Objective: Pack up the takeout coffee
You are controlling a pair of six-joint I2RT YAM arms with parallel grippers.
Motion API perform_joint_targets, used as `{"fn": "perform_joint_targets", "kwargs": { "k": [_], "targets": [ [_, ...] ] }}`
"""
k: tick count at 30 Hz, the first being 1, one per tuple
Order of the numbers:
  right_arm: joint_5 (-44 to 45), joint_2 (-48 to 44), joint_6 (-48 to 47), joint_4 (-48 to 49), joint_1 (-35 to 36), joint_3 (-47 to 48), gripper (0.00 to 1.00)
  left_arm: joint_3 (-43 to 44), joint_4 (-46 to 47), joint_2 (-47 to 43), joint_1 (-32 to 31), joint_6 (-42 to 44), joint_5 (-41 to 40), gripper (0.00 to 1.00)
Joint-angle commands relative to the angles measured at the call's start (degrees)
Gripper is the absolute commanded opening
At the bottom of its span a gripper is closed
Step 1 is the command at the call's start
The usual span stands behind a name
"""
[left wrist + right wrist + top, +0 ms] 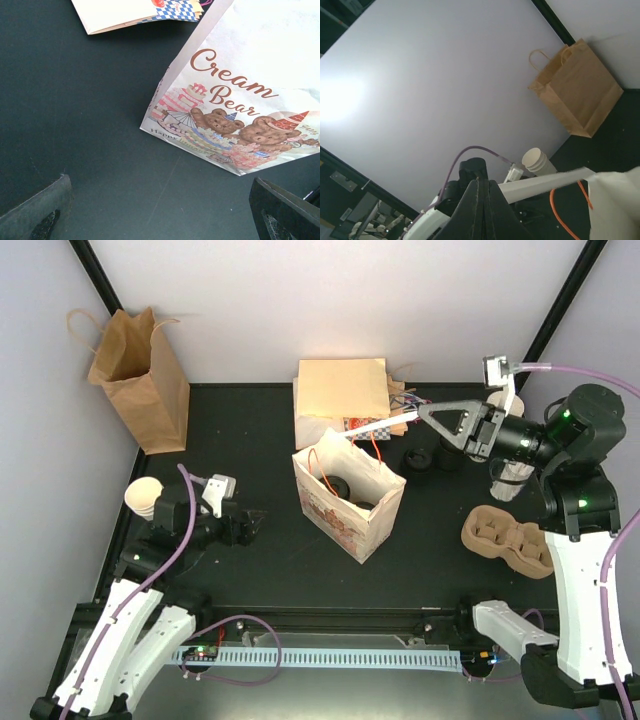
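Observation:
A white printed paper bag (350,512) stands open in the middle of the table. A round black lid (340,487) shows inside it, apparently the takeout coffee; the cup body is hidden by the bag walls. My right gripper (418,416) is up behind the bag, shut on a white wrapped straw and holding it out over the bag's rim (545,184). My left gripper (256,524) is held above the table left of the bag, open with nothing between its fingers (40,212). The bag's printed side (235,105) shows at the upper right of the left wrist view.
A brown paper bag (140,380) stands at the back left. Stacked cream cups (145,497) lie by the left arm. A tan flat packet (342,390) lies behind the white bag, loose black lids (420,458) to its right, and a pulp cup carrier (508,538) at the right.

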Motion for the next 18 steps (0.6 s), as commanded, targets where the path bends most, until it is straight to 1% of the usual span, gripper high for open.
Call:
{"fn": "perform_joint_targets", "kwargs": {
  "k": [1, 4, 10, 14, 18],
  "targets": [
    [-0.4, -1.8, -3.5, -2.7, 0.4, -2.8, 0.01, 0.8, 0.5, 0.3, -0.2, 0.0, 0.2, 0.99],
    [0.0, -3.2, -5.6, -4.9, 0.5, -5.0, 0.01, 0.9, 0.4, 0.5, -0.2, 0.0, 0.1, 0.99],
    [0.1, -6.3, -6.7, -5.5, 0.5, -12.7, 0.01, 0.9, 0.4, 0.8, -0.2, 0.0, 0.2, 0.99],
    [0.4, -6.8, -5.2, -2.6, 0.5, -16.6, 0.01, 0.9, 0.4, 0.7, -0.2, 0.0, 0.2, 0.99],
    [2.0, -5.7, -4.1, 0.6, 1.6, -18.5, 0.01, 0.9, 0.4, 0.5, -0.2, -0.1, 0.0, 0.99]
  ]
}}
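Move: The right hand, high up, already grips a white straw pointing left; the paper bag's open mouth lies about 11 cm ahead, 9 cm left and 30 cm below. Some 26 cm ahead and 7 cm right stands the near black cup, with another roughly 28 ahead and 15 right, both nearly 50 cm down. From the idle left hand, the bag's mouth is about 12 cm ahead, 20 cm right and slightly higher. The right arm lowers the straw almost straight down by about 9 cm towards the open paper bag, with hardly any sideways or forward travel and the fingers staying shut on it. The wrist rolls gently by some 10 degrees on the way, roughly about the line of the fingers, while the straw keeps reaching out to the left towards the bag's mouth between its orange handles. ##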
